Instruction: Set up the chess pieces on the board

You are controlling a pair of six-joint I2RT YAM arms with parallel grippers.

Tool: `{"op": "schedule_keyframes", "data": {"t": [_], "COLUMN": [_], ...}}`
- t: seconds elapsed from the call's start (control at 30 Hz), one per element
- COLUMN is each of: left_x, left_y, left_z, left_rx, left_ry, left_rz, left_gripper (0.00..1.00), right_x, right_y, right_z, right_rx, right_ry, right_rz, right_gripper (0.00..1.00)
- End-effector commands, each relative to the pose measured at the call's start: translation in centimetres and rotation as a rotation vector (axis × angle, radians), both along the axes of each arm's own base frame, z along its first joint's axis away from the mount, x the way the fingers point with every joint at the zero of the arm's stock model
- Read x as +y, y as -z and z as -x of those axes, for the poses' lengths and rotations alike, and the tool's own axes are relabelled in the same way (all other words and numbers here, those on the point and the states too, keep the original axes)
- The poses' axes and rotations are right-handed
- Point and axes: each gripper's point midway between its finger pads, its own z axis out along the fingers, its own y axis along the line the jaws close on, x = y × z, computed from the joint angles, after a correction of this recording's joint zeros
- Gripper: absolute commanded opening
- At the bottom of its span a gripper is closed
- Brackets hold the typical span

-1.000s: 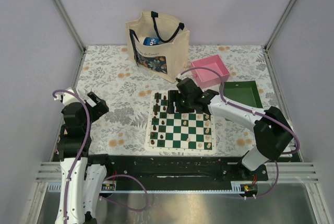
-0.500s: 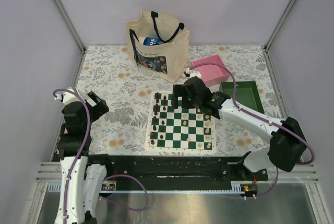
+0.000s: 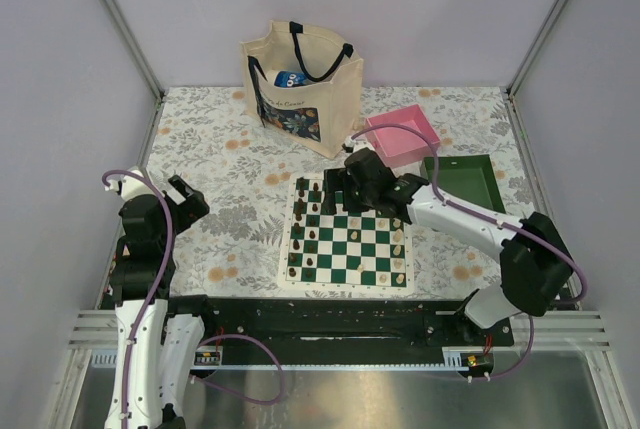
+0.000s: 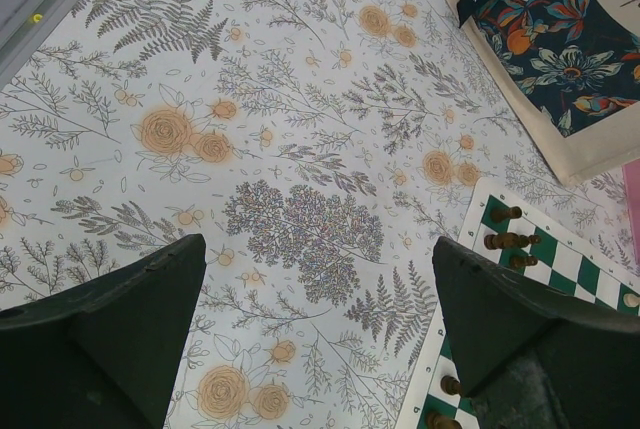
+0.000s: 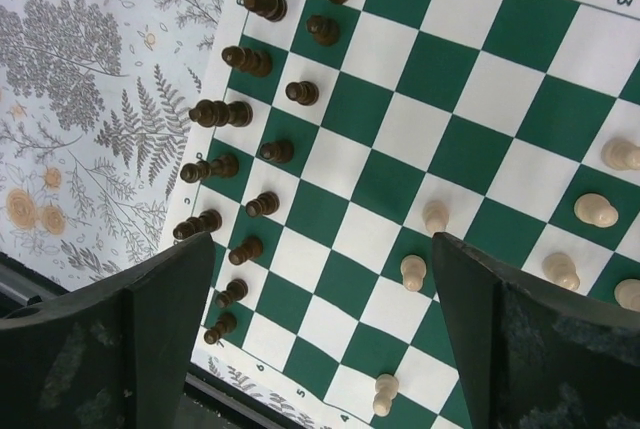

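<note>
The green and white board (image 3: 352, 247) lies at the table's middle front. Dark chess pieces (image 3: 305, 237) stand in two columns along its left side and cream chess pieces (image 3: 398, 251) along its right side. My right gripper (image 3: 337, 197) hangs over the board's far edge, open and holding nothing. In the right wrist view the dark pieces (image 5: 245, 139) and cream pieces (image 5: 436, 217) stand below the open right gripper (image 5: 315, 334). My left gripper (image 3: 185, 195) is off to the left, open, over the floral cloth (image 4: 300, 219). Only the board's corner (image 4: 520, 249) shows in that view.
A cream tote bag (image 3: 300, 84) stands at the back. A pink tray (image 3: 403, 136) and a dark green tray (image 3: 462, 179) sit behind and to the right of the board. A black rail (image 3: 330, 314) runs along the near edge.
My right arm swung out to the right and back, ending over the board's far edge near where it began. The left arm has not moved.
</note>
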Motion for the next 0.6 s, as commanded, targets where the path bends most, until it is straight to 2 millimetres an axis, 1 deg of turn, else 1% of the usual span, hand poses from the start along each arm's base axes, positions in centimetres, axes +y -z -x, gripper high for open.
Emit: {"op": "schedule_keyframes", "data": {"t": [0.0,0.07,0.13,0.3,0.43,0.57], "left_x": [-0.2,-0.2,-0.3,-0.3,-0.4,-0.3], "left_y": [-1.3,-1.3,-1.3,-1.2,-1.1,-1.0], "left_z": [-0.6,-0.6,-0.6,-0.7,-0.7,-0.7], "left_rx": [-0.061,-0.062,-0.064,-0.058,-0.054,-0.050], "left_ry": [0.010,0.015,0.016,0.022,0.022,0.021], "left_rz": [0.003,0.004,0.005,0.007,0.007,0.008], "left_gripper": [0.99,0.99,0.99,0.99,0.99,0.99], "right_x": [0.8,0.4,0.3,-0.2,-1.3,-2.3], "right_y": [-0.7,-0.2,0.3,1.9,2.8,3.3], "right_z": [-0.1,-0.2,-0.3,-0.3,-0.8,-1.3], "right_rx": [0.018,0.030,0.040,0.088,0.079,0.063], "right_ry": [-0.035,-0.029,-0.020,0.011,0.063,0.112], "right_rz": [-0.004,0.030,0.052,0.103,0.153,0.198], "right_gripper": [0.96,0.93,0.87,0.78,0.76,0.71]}}
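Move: The right hand hangs open over the middle of the board; the nearer of two white pawns standing one behind the other lies about 4 cm to its right, 1 cm back and some 6 cm below. The other stands about 3 cm farther out beyond that pawn, and a third white pawn lies about 7 cm back and 5 cm right of the hand. The nearest dark pawn is roughly 5 cm left and 1 cm back. From the left hand the nearer white pawn is some 30 cm right, 2 cm ahead and 14 cm below. The right hand sinks about 4 cm towards the nearer white pawn, at first almost straight down, then also sliding some 1.5 cm to the right, away from the finished dark row. On the way its wrist rolls its left side down and tips the fingers more steeply downward, about 10 degrees in all, while the wide-open fingers draw in by roughly a quarter, still well apart and with no grip on any piece. ##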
